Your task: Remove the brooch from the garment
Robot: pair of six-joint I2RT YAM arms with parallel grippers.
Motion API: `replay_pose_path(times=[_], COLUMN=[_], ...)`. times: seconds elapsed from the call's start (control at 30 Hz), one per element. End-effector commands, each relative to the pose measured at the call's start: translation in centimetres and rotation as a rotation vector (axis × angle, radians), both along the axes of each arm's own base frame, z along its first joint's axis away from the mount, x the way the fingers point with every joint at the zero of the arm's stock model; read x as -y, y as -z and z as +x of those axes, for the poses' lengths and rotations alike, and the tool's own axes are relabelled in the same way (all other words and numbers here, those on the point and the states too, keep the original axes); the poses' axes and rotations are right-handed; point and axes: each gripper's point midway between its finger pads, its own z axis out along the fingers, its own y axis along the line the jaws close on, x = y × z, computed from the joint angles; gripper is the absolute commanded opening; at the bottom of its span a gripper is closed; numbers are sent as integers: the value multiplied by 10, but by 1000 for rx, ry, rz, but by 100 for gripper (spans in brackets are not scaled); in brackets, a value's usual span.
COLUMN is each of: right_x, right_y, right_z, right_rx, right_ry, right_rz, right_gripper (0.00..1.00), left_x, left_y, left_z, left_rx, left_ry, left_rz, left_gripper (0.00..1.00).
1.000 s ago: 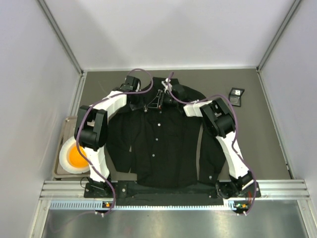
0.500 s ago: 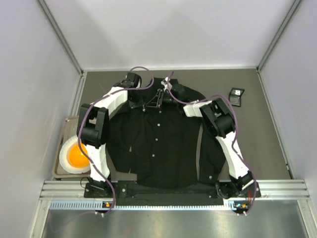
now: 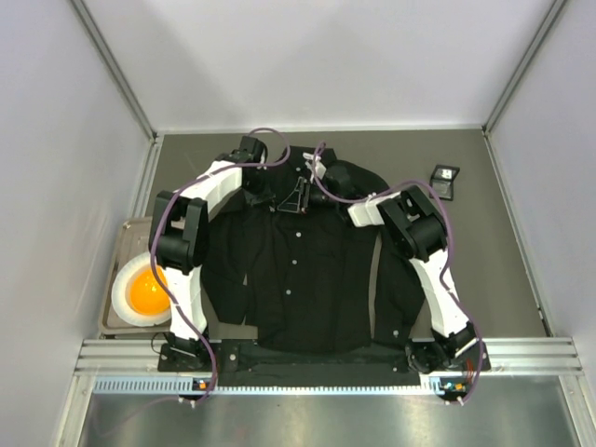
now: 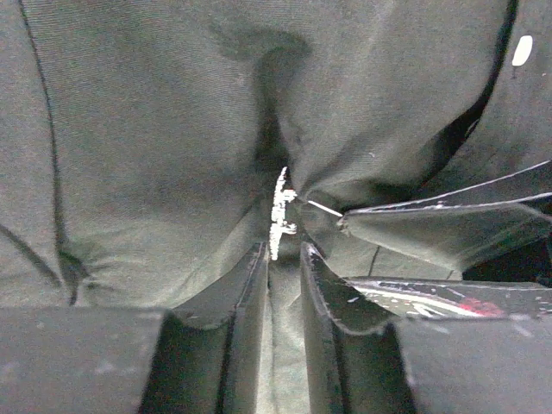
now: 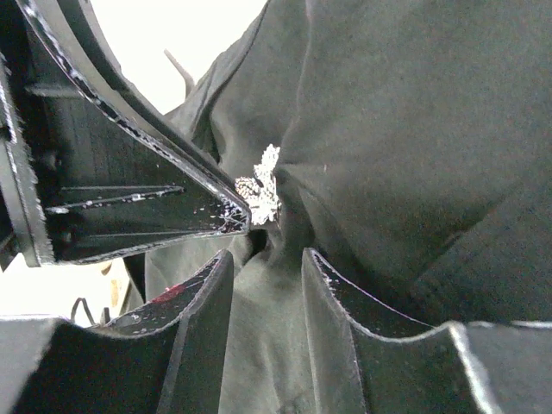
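The garment [image 3: 317, 270], a black button-up shirt, lies spread flat with its collar at the far side. The brooch [image 4: 281, 211], a small white jagged ornament, sits on a pucker of cloth near the collar; it also shows in the right wrist view [image 5: 261, 194]. My left gripper [image 4: 284, 252] is just short of the brooch, its jaws a little apart with loose cloth showing in the gap. My right gripper [image 5: 266, 263] faces it from the other side, open over a ridge of cloth. A left fingertip [image 5: 235, 217] touches the brooch's edge. In the top view the brooch shows as a small pale spot at the left fingertips.
A small black box [image 3: 444, 179] lies at the back right of the table. A tray [image 3: 119, 244] with a white bowl holding something orange [image 3: 142, 294] sits off the left edge. A white shirt button [image 4: 522, 50] shows nearby. Enclosure walls stand on three sides.
My left jaws have parted from shut. The right jaws stand a little wider, and the right forearm has shifted slightly toward the near side. Both grippers remain at the collar.
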Motion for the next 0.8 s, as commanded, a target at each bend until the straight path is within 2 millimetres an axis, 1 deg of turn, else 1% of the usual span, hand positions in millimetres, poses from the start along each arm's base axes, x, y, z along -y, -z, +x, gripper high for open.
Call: replay_pose_path(times=[0.0,0.1,0.23,0.37,0.43,0.57,0.63,0.7,0.73,0.77], right_x=[-4,1,4,7,7,9,12,11,8,7], right_y=[-50,-57,-57,-55,-54,-53,-52,-50,-53,-49], right_z=[1,3,5,5,5,7,11,14,17,18], right_rx=[110,105,111,109,110,117,129,134,139,132], right_ry=[-4,7,15,21,27,43,61,64,59,57], right_rz=[106,132,122,120,116,105,91,83,84,80], right_gripper=[38,38,38,39,39,38,36,35,35,34], left_x=[10,13,24,31,38,46,48,48,47,46], left_y=[-28,-33,-46,-52,-56,-55,-52,-47,-45,-44], left_z=[9,13,17,23,27,33,36,37,38,38], left_rx=[83,99,148,171,188,194,192,183,183,182], left_ry=[0,-10,9,5,16,11,15,15,11,9], left_rz=[-97,-131,-206,-256,-291,-333,-341,-337,-329,-324], left_gripper=[32,35,39,43,44,46,46,47,47,47])
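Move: Right at the left fingertips lies the brooch, about 1 cm ahead and 1 cm below, its open pin sticking out to the right. A shirt button sits roughly 1 cm ahead and 7 cm to this hand's right, another 9 cm ahead and 7 cm right, both some 2 cm lower. From the right hand, the brooch lies about 2 cm to the left, 1 cm ahead and slightly below. Backing off the brooch, the left hand's fingers open to nearly half while it goes about 4 cm to its right, slow at first, then also rises some 3 cm and reaches a little forward, over the right hand's fingertips. Its fingertips swing outward to the right by about 20 degrees. The right hand stays beside the brooch, fingers still part-open, easing about 1 cm right. ##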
